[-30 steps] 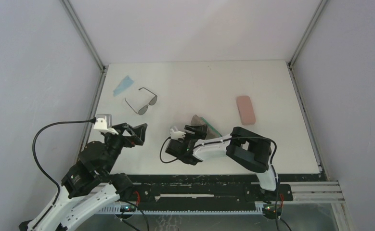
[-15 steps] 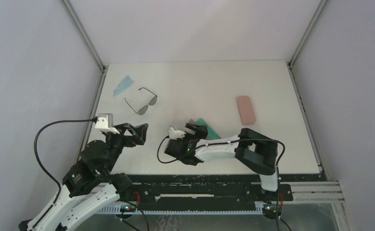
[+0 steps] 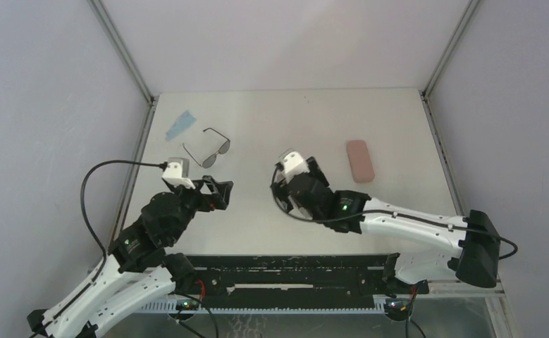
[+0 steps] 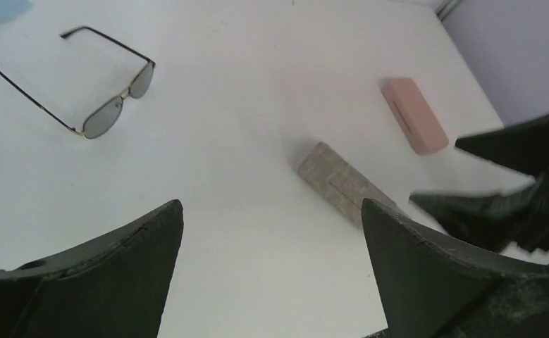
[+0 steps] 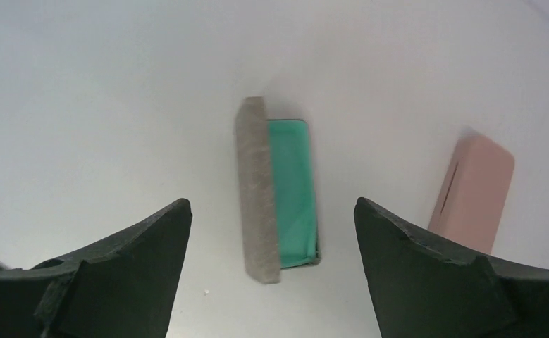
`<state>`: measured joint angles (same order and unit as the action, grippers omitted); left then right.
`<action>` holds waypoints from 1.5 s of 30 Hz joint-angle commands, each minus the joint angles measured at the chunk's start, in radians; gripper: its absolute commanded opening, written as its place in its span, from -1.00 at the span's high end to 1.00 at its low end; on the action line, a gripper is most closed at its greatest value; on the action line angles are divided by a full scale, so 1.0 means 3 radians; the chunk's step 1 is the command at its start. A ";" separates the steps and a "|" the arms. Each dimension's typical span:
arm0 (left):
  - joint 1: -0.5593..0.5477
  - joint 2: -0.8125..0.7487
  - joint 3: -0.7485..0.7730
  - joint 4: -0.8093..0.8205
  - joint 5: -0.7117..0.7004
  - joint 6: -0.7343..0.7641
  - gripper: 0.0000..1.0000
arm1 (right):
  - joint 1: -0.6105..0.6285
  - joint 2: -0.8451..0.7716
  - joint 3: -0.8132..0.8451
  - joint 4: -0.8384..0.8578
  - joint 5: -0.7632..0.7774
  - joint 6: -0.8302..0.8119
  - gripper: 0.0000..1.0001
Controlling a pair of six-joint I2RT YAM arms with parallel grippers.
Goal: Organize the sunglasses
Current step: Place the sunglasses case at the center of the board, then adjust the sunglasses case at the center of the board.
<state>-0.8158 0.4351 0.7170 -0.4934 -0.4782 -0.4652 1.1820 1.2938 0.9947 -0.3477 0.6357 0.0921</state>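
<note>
One pair of sunglasses (image 3: 215, 149) with a thin black frame and grey teardrop-shaped lenses lies open at the far left of the table. It also shows in the left wrist view (image 4: 109, 91). No second pair is in view. My left gripper (image 3: 218, 193) is open and empty, near of the sunglasses, over bare table (image 4: 271, 204). My right gripper (image 3: 296, 189) is open and empty (image 5: 271, 202), hovering above the grey-brown case (image 5: 257, 190), which shows green (image 5: 294, 190) along one side. That case is hidden under the right wrist in the top view.
A pink case (image 3: 360, 160) lies to the right of the right gripper and also shows in both wrist views (image 4: 414, 115) (image 5: 472, 193). A light blue cloth (image 3: 180, 125) lies at the far left corner. The grey-brown case also shows in the left wrist view (image 4: 342, 184).
The right arm has unfolded and its gripper has risen from beside the grey-brown case to above it. The left gripper has moved forward and to the right.
</note>
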 commanded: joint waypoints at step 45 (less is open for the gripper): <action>-0.0003 0.0717 -0.0452 0.0576 0.0362 -0.0121 -0.98 | -0.1898 0.1136 -0.0255 -0.0430 -0.1973 0.0969 0.18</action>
<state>-0.8158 0.6594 0.6010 -0.3725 -0.3542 -0.5323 0.5892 1.6299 0.9031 -0.4706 0.1036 0.3634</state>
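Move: The open grey sunglasses case lies beneath the right hand, some 17 cm below it, about 5 cm farther out and 2 cm to its right. The closed pink case lies about 12 cm beyond the grey one and 19 cm to its right; the folded-out sunglasses are roughly 17 cm farther out than the grey case and 28 cm to its left. From the left hand, the grey case is about 8 cm ahead, 22 cm to the right and 25 cm below. Down and out to the right goes the right hand, sinking about 17 cm to table height on the right side of the open grey case, then easing back and left towards its wall. Its fingers tip some 40 degrees further down and narrow to about half their gap, empty, the left finger coming up against or very near the case's side. The left hand, still open, sinks about 8 cm and drifts right towards the case. ##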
